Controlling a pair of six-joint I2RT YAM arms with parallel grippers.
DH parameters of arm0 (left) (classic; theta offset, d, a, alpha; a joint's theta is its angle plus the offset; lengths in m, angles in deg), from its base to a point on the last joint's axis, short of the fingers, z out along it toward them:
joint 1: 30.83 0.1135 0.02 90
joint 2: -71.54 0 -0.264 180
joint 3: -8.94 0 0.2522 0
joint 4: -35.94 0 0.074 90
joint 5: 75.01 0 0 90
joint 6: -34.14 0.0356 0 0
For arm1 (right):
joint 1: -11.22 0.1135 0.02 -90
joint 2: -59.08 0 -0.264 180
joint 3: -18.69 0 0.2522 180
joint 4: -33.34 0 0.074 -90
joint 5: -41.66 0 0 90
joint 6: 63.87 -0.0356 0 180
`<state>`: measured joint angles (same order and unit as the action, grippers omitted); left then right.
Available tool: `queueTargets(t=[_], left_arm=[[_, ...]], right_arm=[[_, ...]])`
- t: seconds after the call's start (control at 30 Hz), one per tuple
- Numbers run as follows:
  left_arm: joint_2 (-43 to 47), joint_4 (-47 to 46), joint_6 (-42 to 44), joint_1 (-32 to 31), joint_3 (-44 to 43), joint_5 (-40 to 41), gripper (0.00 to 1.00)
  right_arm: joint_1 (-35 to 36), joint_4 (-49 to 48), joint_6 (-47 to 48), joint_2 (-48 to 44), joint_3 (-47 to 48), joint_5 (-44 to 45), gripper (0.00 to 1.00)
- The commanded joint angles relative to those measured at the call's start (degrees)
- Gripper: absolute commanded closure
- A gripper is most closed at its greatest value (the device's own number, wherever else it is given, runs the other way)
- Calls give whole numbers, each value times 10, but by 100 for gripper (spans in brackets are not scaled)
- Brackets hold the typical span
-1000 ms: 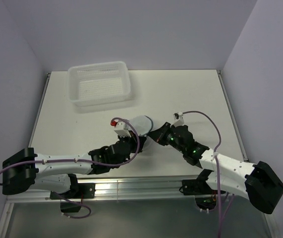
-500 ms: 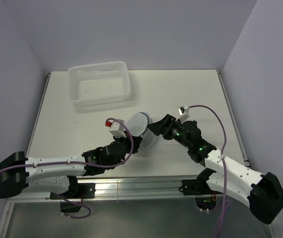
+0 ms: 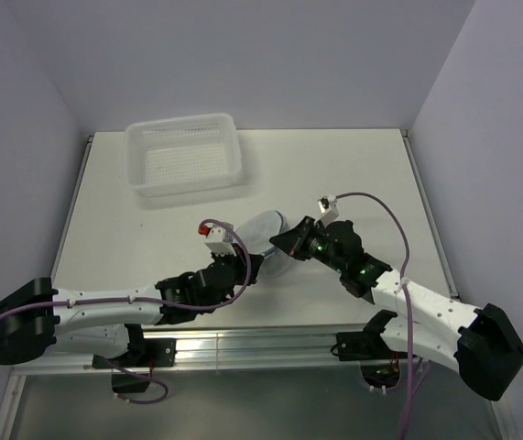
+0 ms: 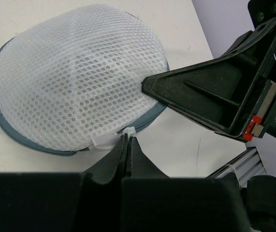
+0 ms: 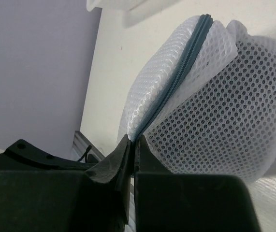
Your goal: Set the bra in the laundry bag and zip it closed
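Note:
The laundry bag (image 3: pixel 266 229), a white mesh dome with a grey-blue zipper rim, is held up over the table between my two grippers. My left gripper (image 4: pixel 128 137) is shut on a small white tab (image 4: pixel 109 140) at the bag's (image 4: pixel 75 77) near rim. From the right, my right gripper (image 5: pixel 134 140) is shut on the zipper rim (image 5: pixel 176 77) of the bag (image 5: pixel 225 111). In the left wrist view its black fingers (image 4: pixel 200 96) press against the bag's right edge. The top view has the left gripper (image 3: pixel 253 262) and right gripper (image 3: pixel 278 242) on either side of the bag. The bra is hidden in every view.
A rectangular white perforated basket (image 3: pixel 180 124) stands at the back left of the white table (image 3: pixel 362 174). A metal rail (image 3: pixel 270 344) runs along the near edge by the arm bases. Purple walls close in the table on three sides.
My right gripper let go, stayed close to the bag and shut on its zipper rim. The bag tipped and shifted slightly. My left gripper stayed shut on the tab.

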<state>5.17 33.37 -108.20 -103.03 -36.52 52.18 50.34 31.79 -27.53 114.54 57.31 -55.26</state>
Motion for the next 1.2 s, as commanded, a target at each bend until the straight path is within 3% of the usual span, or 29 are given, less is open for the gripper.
queueTargets(t=[0.0,0.23,0.5,0.57,0.6,0.63,0.67,0.7,0.8,0.9,0.93,0.97,1.07,1.17], left_arm=[[26,14,5,-1,1,11,100],[87,109,-35,-1,47,36,100],[91,113,-45,-2,58,17,99],[95,102,-26,-2,48,17,81],[101,97,-17,-2,41,18,62],[106,99,-8,-1,22,22,54],[116,108,13,-2,10,31,42],[122,114,23,-2,-2,35,38],[148,137,57,-2,-46,49,24],[172,201,72,-2,-89,67,20],[180,213,74,-2,-95,73,20],[198,225,76,-2,-99,78,18],[234,277,80,-2,-114,99,2],[271,322,87,-2,-128,104,1]], right_arm=[[-25,-24,13,4,22,13,100],[-82,-49,16,24,17,-6,100],[-83,-78,3,30,-5,-26,100],[-73,-78,9,37,-6,-26,100],[-71,-86,8,40,-11,-24,100],[-71,-89,8,43,-14,-25,99],[-72,-89,8,45,-17,-24,93],[-72,-84,12,43,-16,-21,89],[-72,-53,27,31,-13,-7,67],[-73,0,44,6,-7,20,28],[-74,14,58,-13,-5,28,1],[-75,33,65,-25,-1,37,0],[-77,128,102,-74,32,67,0],[-78,208,137,-147,59,108,0]])
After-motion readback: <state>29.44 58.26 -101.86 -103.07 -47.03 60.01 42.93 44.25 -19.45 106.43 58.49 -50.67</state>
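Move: Just ahead of the left hand, about 5 cm forward, sits the laundry bag's middle, some 5 cm lower; the zip tab is still in the left fingers. From the right hand, still shut on the zippered edge, the bag's middle is about 1 cm forward, 3 cm left and 5 cm lower, and the tab 4 cm back and 3 cm left. The empty basket stands roughly 40 cm ahead and 22 cm left of the left hand. Keeping its pinch on the zip tab, the left hand first draws about 2 cm left and slightly back, against the right hand's shut grip on the zippered edge. Then both open wide and let go: the left rises some 12 cm and moves on leftwards, while the right goes forward a little, then backs off rightwards to about 6 cm from its start, rolling left side down. ##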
